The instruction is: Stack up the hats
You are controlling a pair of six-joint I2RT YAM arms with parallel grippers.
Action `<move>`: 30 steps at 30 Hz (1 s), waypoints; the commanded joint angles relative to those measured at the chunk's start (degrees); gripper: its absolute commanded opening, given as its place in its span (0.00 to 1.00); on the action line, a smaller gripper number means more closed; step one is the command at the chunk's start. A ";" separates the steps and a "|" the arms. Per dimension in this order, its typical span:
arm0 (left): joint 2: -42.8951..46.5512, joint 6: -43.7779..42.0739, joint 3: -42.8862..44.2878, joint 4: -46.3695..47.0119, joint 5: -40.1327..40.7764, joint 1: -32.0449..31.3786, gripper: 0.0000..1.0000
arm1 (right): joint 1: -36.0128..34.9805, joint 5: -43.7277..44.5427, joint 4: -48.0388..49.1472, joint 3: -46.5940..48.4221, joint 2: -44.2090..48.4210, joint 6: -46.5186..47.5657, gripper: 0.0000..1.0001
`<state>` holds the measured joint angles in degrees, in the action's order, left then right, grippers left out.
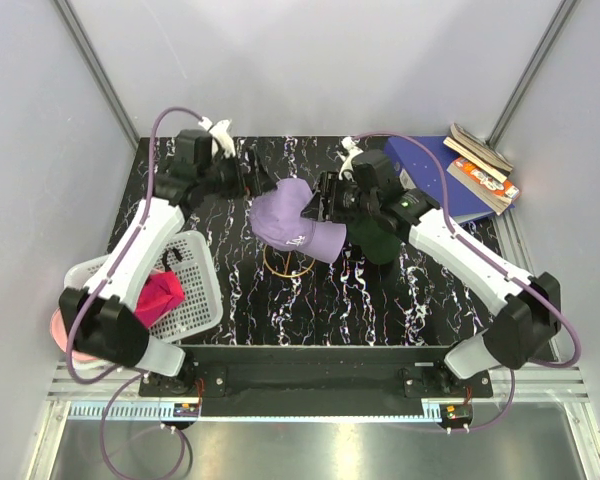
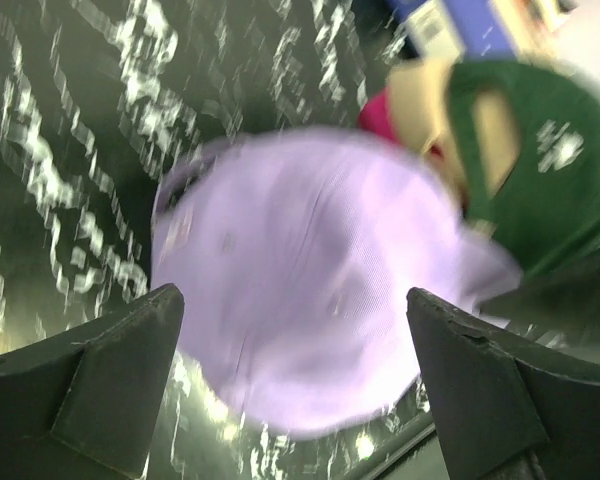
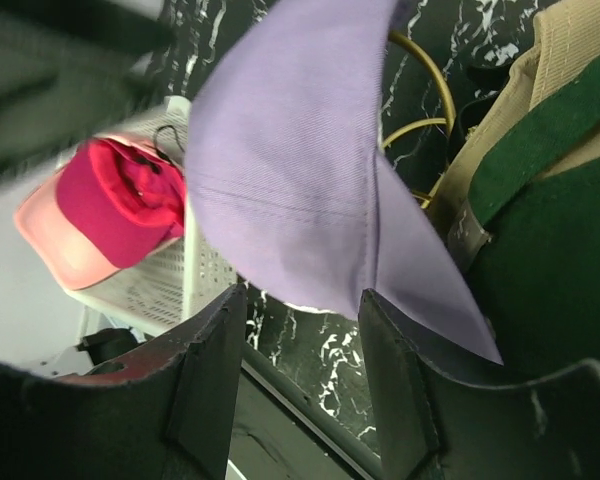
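Note:
The lavender cap (image 1: 295, 222) sits tilted at mid-table, its brim toward the dark green cap (image 1: 380, 240). My left gripper (image 1: 255, 180) is open just behind it; in the left wrist view (image 2: 292, 300) the blurred lavender crown (image 2: 310, 270) lies between the wide-apart fingers without touching them. My right gripper (image 1: 325, 200) is open, and its fingertips (image 3: 302, 300) straddle the lavender cap's edge (image 3: 290, 170). The green cap (image 3: 550, 260) lies over the tan cap (image 3: 570, 40). A magenta cap (image 1: 160, 295) lies in the basket, with a light pink cap (image 1: 58, 330) beside it.
A white mesh basket (image 1: 195, 290) stands at the front left. A gold wire ring (image 1: 290, 262) lies under the lavender cap. A blue folder (image 1: 440, 170) and stacked books (image 1: 480, 165) sit at the back right. Grey walls enclose the table.

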<state>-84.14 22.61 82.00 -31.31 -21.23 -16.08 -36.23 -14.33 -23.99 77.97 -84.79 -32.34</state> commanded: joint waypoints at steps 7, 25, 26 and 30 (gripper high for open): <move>14.17 1.64 -17.65 5.81 -0.46 -0.10 0.89 | -0.60 0.18 -1.15 3.32 -3.27 1.84 0.57; 15.23 11.31 -28.56 26.83 -1.53 -0.10 0.47 | -0.60 1.05 -2.29 3.06 -4.24 1.57 0.59; 15.32 11.31 -28.12 26.57 -1.53 -0.10 0.39 | -0.60 1.14 -2.38 2.97 -4.15 1.49 0.58; 15.32 9.04 -27.07 24.02 -0.48 -0.10 0.28 | -0.60 1.41 -2.29 2.97 -3.89 1.66 0.59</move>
<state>-69.38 33.01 53.71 -10.24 -22.04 -15.97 -36.38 -14.17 -26.48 78.85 -88.68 -31.53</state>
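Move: The purple hat's crown is about 5 cm back, 6 cm to the right and 8 cm below the open left hand; the gold stand is right under the hat. From the right hand the crown lies level ahead, some 4 cm left and 5 cm below. The green hat is about 11 cm to that hand's right, level ahead and 5 cm lower, some 15 cm right of the purple one. Back and down together, some 6 cm each, the left hand swings in to the left side of the purple hat's crown, then eases about 2 cm forward and up while its wide-open fingers close to about a third around the button on top. The right hand sinks 3 cm at the crown's right side, its fingers staying half open. ##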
